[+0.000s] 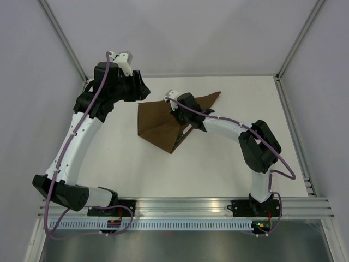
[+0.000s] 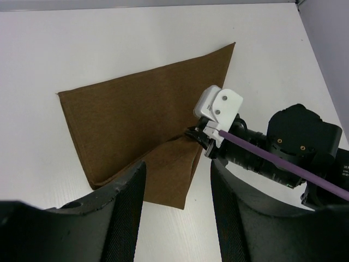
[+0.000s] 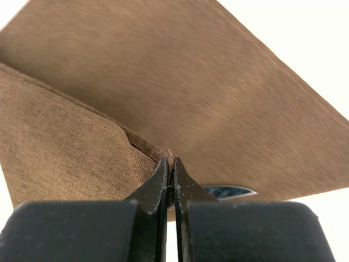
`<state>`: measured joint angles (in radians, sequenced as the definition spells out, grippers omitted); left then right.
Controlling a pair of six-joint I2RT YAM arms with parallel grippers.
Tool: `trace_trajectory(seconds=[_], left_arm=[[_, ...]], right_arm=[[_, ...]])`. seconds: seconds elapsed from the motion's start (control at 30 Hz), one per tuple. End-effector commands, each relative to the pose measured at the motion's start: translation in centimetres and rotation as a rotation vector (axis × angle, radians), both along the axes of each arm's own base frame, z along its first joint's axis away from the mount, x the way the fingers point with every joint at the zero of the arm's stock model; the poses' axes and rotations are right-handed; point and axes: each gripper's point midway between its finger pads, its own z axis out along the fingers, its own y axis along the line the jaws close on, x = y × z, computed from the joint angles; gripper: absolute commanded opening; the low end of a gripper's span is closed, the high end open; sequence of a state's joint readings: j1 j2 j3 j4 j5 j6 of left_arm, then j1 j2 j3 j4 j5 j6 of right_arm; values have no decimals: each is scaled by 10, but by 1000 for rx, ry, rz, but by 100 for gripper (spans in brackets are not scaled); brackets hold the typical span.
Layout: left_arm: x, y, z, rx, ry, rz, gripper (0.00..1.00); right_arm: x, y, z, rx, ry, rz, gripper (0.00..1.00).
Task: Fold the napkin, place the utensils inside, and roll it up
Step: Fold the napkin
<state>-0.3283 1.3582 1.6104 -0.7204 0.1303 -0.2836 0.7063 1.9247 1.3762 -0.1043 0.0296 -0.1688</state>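
The dark brown napkin (image 1: 155, 123) lies on the white table, with one part lifted and folded over. It also shows in the left wrist view (image 2: 131, 114) and fills the right wrist view (image 3: 218, 98). My right gripper (image 1: 179, 117) is shut on a pinched edge of the napkin (image 3: 170, 164) and holds it above the table. A silvery blade tip of a utensil (image 3: 229, 191) shows under the cloth edge; the rest of it is hidden. My left gripper (image 1: 139, 90) is open and empty (image 2: 177, 180), hovering at the napkin's far left side.
The white table (image 1: 218, 164) is bounded by grey walls at the back and sides. A metal rail (image 1: 185, 204) runs along the near edge by the arm bases. The right arm (image 2: 294, 147) reaches across the napkin's right side.
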Motion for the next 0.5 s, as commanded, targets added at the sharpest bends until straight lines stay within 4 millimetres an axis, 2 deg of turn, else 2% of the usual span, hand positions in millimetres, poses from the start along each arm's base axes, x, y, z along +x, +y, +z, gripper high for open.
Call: trace_trajectory(seconds=[0.0,0.17,0.27,0.47], left_arm=[[4,-12,2,-98,16,-6,56],[6,-26,-16,-124,45,-47,56],[7,-36,-38,-126,87,-69,56],[6,-57,-71,-123,151,-104,56]], right_arm=[[7,-9,22,41,-47,-16,0],[16,-27,13,25,-41,-48,0],[14,-35,5,13,-32,-60,0],[14,-40,-5,1,-19,-64,0]])
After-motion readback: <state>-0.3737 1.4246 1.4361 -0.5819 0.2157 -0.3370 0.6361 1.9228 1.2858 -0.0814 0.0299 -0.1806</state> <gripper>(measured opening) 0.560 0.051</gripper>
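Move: The right gripper still pinches the folded-up napkin corner; the knife it is being laid over has its middle about 6 cm back, 4 cm right and 9 cm below. The napkin's near tip is some 15 cm straight back, the crease's left end 7 cm back and 17 cm left, both about 9 cm down. From the left gripper, the pinched corner is roughly 6 cm ahead, 9 cm right and 24 cm below. Keep the right gripper shut on the napkin corner and carry it about 4 cm to the right while lowering it some 3 cm towards the knife, slowing as you go. Meanwhile bring the half-open left gripper down about 7 cm and 4 cm right towards the held corner, gathering speed, its fingers tipping down some 10 degrees, touching nothing. ##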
